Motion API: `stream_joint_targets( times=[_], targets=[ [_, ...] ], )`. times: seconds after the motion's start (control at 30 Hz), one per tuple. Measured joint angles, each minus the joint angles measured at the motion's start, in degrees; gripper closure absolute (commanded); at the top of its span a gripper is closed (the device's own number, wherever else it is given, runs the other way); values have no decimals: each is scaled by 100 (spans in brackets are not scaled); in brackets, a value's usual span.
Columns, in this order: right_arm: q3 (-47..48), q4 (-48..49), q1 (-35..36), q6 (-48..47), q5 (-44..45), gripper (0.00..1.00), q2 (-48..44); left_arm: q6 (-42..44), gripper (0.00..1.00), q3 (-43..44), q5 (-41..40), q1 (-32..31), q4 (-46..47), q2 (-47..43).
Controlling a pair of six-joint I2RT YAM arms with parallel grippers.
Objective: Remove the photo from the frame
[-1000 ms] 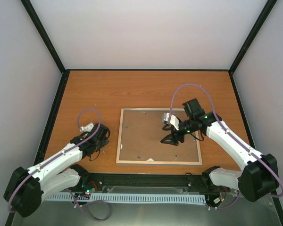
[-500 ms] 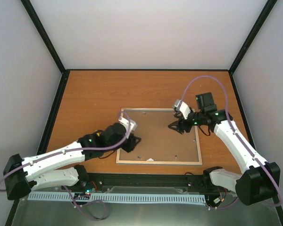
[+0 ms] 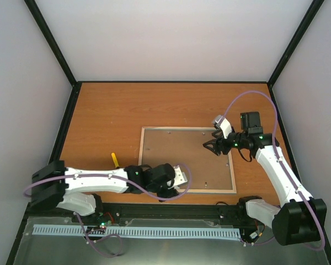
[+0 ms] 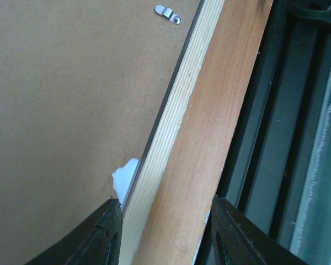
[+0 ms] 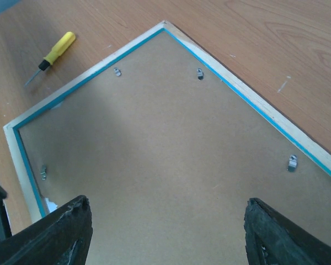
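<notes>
The frame (image 3: 145, 160) lies back-up in the middle of the table, its plain brown backing board (image 3: 179, 154) held by small metal clips (image 5: 292, 162). The photo is hidden under the board; only a small white patch (image 4: 126, 173) shows at a notch by the near rail. My left gripper (image 4: 165, 232) is open low over that near rail (image 4: 171, 127), one finger (image 4: 102, 234) over the board, the other (image 4: 234, 234) over the table's edge. My right gripper (image 5: 168, 226) hangs open above the board's right side (image 3: 211, 146), holding nothing.
A yellow-handled screwdriver (image 3: 115, 159) lies on the table left of the frame, also in the right wrist view (image 5: 54, 55). A black rail (image 4: 265, 138) runs along the table's near edge, close to my left gripper. Grey walls enclose the table.
My left arm has swung from the table left of the frame across to the frame's near edge, uncovering the screwdriver. My right gripper has drawn back toward the frame's right side.
</notes>
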Motion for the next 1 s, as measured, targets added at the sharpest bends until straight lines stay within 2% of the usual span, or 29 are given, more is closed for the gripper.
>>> stream_joint_targets(
  times=[0.17, 0.43, 0.5, 0.6, 0.77, 1.0],
  targets=[
    [0, 13, 0, 2, -90, 26, 2, 387, 63, 466, -15, -2, -11, 883],
    [0, 44, 0, 0, -105, 26, 0, 776, 70, 688, -151, -9, -133, 1672],
    [0, 46, 0, 0, -105, 26, 0, 811, 71, 693, -232, -9, -146, 1755],
    [0, 46, 0, -2, -105, 27, 0, 874, 83, 697, -358, -13, -131, 1836],
    [2, 13, 0, -118, 15, 27, -7, 1200, 97, 765, -426, -57, 17, 1937],
    [205, -575, -2, -894, 774, 27, -417, 1152, 99, 741, -667, -28, 76, 1917]
  ],
)
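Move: Just ahead and to the right of the left hand, about 2 cm each way and some 7 cm down, is the stretch of the frame's near wooden rail it goes for. At the same depth, the white torn spot is about 4 cm ahead and 3 cm right, a metal clip about 5 cm ahead and 14 cm right, and the screwdriver some 14 cm ahead and 22 cm left. From the right hand, that stretch of rail is roughly 17 cm back, 13 cm left and 17 cm below. Sinking about 6 cm onto the near rail, the left hand drifts some 2 cm forward and right, tilting roughly 15 degrees, its left side rising. Its half-open fingers straddle the rail beside the white torn spot and close, pinching it from both sides; the hand then eases slightly forward. The right hand stays high above the frame, open, until late, when it starts about 2 cm to the right, tipping. ##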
